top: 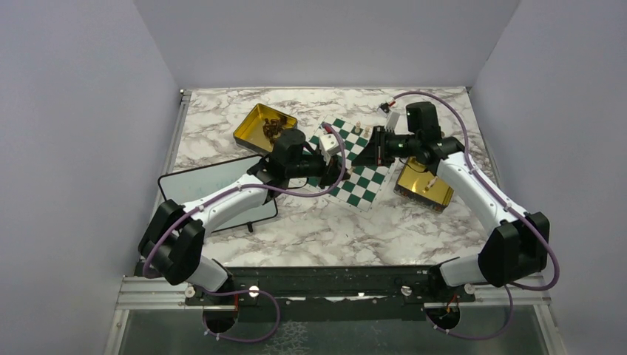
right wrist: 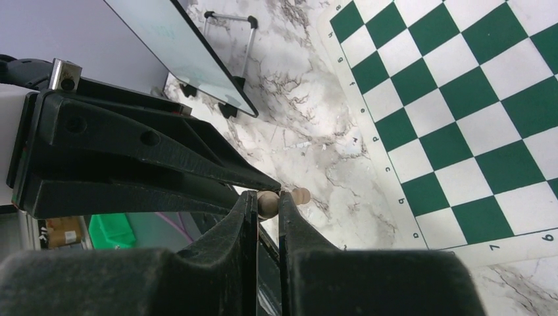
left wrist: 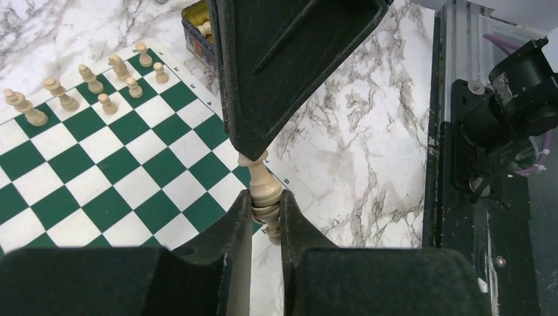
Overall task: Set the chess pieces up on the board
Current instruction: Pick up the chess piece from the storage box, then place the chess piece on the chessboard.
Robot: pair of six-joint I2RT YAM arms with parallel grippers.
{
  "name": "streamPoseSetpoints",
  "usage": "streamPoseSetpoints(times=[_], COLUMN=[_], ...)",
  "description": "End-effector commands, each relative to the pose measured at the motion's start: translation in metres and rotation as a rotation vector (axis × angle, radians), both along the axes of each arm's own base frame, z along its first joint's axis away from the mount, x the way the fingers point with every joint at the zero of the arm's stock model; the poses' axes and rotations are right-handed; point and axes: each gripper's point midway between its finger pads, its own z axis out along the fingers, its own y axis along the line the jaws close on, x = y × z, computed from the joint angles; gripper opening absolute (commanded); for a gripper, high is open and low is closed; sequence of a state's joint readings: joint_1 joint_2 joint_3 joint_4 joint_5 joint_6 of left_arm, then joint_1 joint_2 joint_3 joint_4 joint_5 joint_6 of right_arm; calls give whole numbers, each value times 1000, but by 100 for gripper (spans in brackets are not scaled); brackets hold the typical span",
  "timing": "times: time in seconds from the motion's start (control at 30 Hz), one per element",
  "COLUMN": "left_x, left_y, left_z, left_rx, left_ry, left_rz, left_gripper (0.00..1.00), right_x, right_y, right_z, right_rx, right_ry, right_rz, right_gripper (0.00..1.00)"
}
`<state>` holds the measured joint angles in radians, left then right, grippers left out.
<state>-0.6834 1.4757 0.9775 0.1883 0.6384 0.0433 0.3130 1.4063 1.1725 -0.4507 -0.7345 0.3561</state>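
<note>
One pale chess piece (left wrist: 266, 187) hangs in the air over the middle of the board (left wrist: 131, 178), with both grippers on it. My left gripper (left wrist: 265, 197) is shut on its ringed middle. My right gripper (right wrist: 266, 199) is shut on a rounded part of the same piece (right wrist: 268, 204), and its small knob end sticks out past one finger. In the top view the two grippers meet tip to tip, left gripper (top: 353, 151) and right gripper (top: 372, 150), above the board (top: 355, 188). Several pale pieces (left wrist: 85, 82) stand upright in two rows along the board's far edge.
A gold tin (top: 264, 127) holding dark pieces lies left of the board. A second gold tin (top: 424, 185) lies right of it, under the right arm. The black-framed whiteboard (top: 214, 194) stands at the left. The table's metal edge rail (left wrist: 454, 164) runs close by.
</note>
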Motion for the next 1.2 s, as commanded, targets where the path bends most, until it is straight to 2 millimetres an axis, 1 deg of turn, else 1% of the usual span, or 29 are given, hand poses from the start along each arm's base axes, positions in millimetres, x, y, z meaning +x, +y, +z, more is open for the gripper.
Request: streamPoseSetpoints(times=[0.0,0.27,0.77,0.87,1.03,1.17], left_x=[-3,-5,-5,-3,9,13], left_y=[11,16,23,24,34,40], left_z=[-1,-6,-11,-11,-14,-9], left_rx=[23,50,72,76,107,62], left_ry=[-11,0,-13,0,71,174], left_rz=[33,48,72,93,200,245], left_gripper=[1,1,0,0,0,0], right_x=[20,35,54,66,99,124], right_y=[-6,-3,-6,-12,-40,-52], right_z=[35,50,67,62,50,44], right_rx=[31,70,92,37,-132,-231], right_ry=[-111,-148,-203,-237,-329,-418], right_rz=[-91,-128,-184,-210,-357,-417], right_gripper=[1,1,1,1,1,1])
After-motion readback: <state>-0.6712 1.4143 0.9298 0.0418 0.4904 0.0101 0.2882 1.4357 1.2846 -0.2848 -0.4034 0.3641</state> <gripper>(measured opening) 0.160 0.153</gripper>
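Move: Each hand already grips a white chess piece, the two meeting nearly end to end. The row of white pieces on the board's far side has its middle about 20 cm ahead of the right hand, 10 cm right and 18 cm lower. From that hand, the board's middle is some 12 cm straight ahead and 20 cm lower, the right storage box 4 cm ahead, 24 cm right and 18 cm lower. The same row lies about 22 cm ahead of the left hand, 13 cm right and 17 cm below. The two pieces, set base to base, come apart: both grippers keep their pinch and first rise together some 1.5 cm. Then the right hand carries its piece forward about 9 cm, ending 4 cm higher and 3 cm farther right, towards the far row, while turning clockwise some 20 degrees. The left hand sinks below its starting height and draws about 3 cm left, away from the other gripper. ##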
